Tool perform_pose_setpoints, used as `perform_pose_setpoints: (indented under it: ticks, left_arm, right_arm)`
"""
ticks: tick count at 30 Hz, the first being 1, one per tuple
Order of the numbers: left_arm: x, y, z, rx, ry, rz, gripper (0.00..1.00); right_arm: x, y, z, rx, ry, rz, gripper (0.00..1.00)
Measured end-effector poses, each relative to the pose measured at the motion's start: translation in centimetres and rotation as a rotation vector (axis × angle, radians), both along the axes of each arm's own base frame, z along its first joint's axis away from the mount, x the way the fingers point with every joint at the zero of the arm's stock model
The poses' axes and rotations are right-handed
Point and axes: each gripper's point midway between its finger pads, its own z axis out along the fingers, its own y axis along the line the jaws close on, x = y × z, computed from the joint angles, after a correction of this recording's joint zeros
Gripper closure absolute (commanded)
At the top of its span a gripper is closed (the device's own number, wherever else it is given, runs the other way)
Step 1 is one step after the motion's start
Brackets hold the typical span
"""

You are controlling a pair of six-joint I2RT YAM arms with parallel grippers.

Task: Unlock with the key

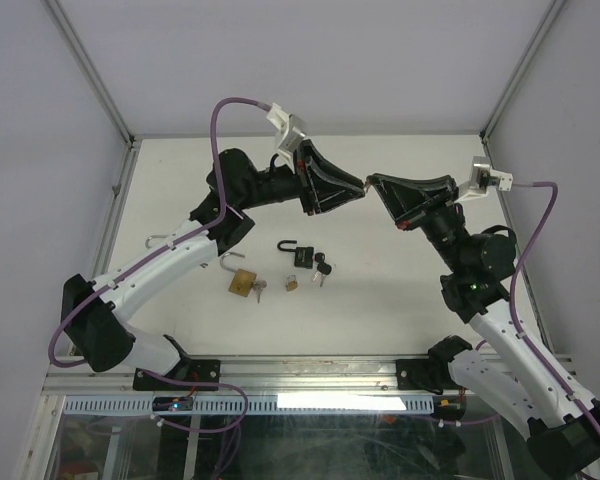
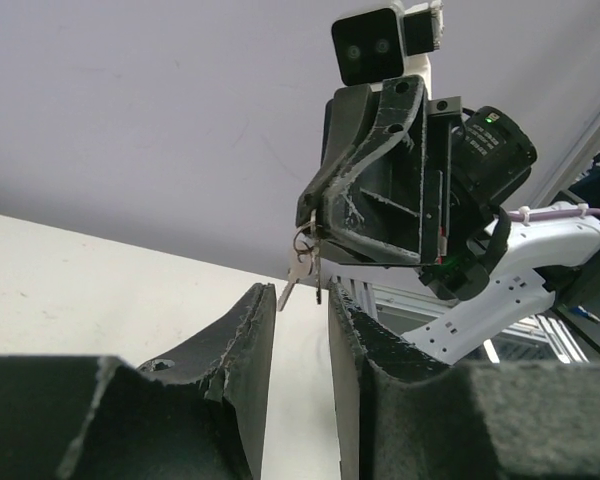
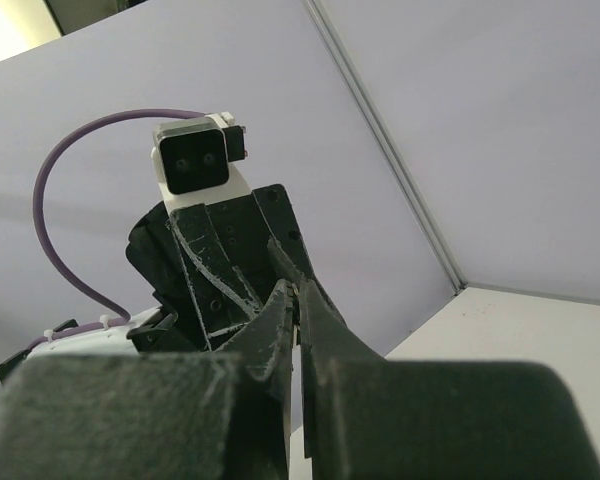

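Observation:
My right gripper [image 1: 373, 181] [image 3: 298, 298] hangs high over the table, shut on a thin key ring [image 2: 305, 240]. A silver key [image 2: 291, 287] and a dark key [image 2: 318, 281] dangle from the ring. My left gripper [image 1: 357, 189] [image 2: 302, 300] faces it tip to tip. Its jaws are open with a narrow gap, and the keys hang just past its fingertips [image 2: 263, 300], untouched as far as I can see. Below on the table lie a black padlock [image 1: 296, 252] with its shackle raised and a brass padlock [image 1: 242, 283].
Another bunch of keys [image 1: 322, 266] lies right of the black padlock. A small brass lock [image 1: 291, 284] sits beside the brass padlock. A loose metal shackle [image 1: 160, 238] lies at the left, near my left arm. Metal frame posts edge the white table [image 1: 400, 300].

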Motion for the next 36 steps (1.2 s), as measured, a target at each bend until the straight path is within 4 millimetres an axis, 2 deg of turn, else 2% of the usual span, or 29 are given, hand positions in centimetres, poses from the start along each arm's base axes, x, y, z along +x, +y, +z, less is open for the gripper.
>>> perform_pose_setpoints:
  ticks: [6,8,11,18,19,20,21,22,23,27,31,33,36]
  left_arm:
    - [-1.1,-0.2,0.6,-0.012,-0.019,-0.043,0.74]
    - [-1.2,-0.2,0.7,-0.013,-0.021,-0.049,0.81]
    - [-1.5,-0.3,0.7,-0.014,-0.019,-0.057,1.0]
    - [-1.4,-0.3,0.8,-0.014,-0.013,-0.053,1.0]
    - [-1.3,-0.3,0.8,-0.011,-0.01,-0.049,1.0]
    - [-1.2,-0.3,0.6,-0.004,-0.006,-0.045,1.0]
    - [-1.1,-0.3,0.5,0.007,0.0,-0.038,1.0]
    - [-0.9,-0.4,0.3,0.025,0.007,-0.027,1.0]
    - [-0.7,-0.4,0.1,0.039,0.006,-0.015,1.0]
    - [0.4,-0.1,-2.0,0.171,-0.003,0.045,1.0]
    - [0.8,1.1,-6.3,0.387,-0.048,0.076,1.0]
    - [0.3,2.4,-8.8,0.517,-0.078,0.063,1.0]
    - [-0.7,4.0,-11.1,0.664,-0.129,0.023,1.0]
  right_arm:
    - [-0.1,0.1,0.0,-0.002,-0.002,0.004,1.0]
    - [-0.1,0.1,0.0,-0.003,-0.004,0.006,1.0]
    - [-0.1,0.1,0.0,-0.002,-0.005,0.008,1.0]
    - [-0.5,0.2,0.3,-0.001,-0.024,0.022,1.0]
    - [-0.5,0.2,0.3,-0.003,-0.024,0.022,0.96]
    - [-0.5,0.2,0.2,-0.007,-0.024,0.021,0.76]
    - [-0.5,0.3,0.0,-0.015,-0.02,0.019,0.48]
    - [-0.5,0.3,-0.3,-0.031,-0.016,0.014,0.16]
    - [-0.5,0.2,-0.6,-0.048,-0.008,0.011,0.01]
    - [-1.3,0.0,-2.1,-0.201,0.006,-0.024,0.0]
    - [-2.7,-1.0,-1.3,-0.39,-0.046,-0.073,0.0]
    - [-4.0,-1.3,-0.7,-0.486,-0.101,-0.067,0.01]
    - [-6.1,-1.0,-0.6,-0.606,-0.196,-0.006,0.03]
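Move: The key is at the left hand's gap, about 1 cm back, 2 cm to its right and 1 cm up, still hanging from the shut right fingers, some 2 cm left of and 2 cm below the right hand. On the table about 41 cm below the left hand lie the black padlock, 10 cm ahead and 10 cm left; the black-headed keys, 8 cm ahead and 4 cm left; and the small padlock, 2 cm ahead and 13 cm left. The left fingers shut on the hanging key after easing back and slightly up, pinching it while the right hand still holds on; then the right fingers spring wide open and let go. The left hand carries the key down about 12 cm and some 5 cm left, tipping its fingers roughly 40 degrees downward, towards the black padlock. The right hand withdraws back about 6 cm, its fingers rolling down towards level. ##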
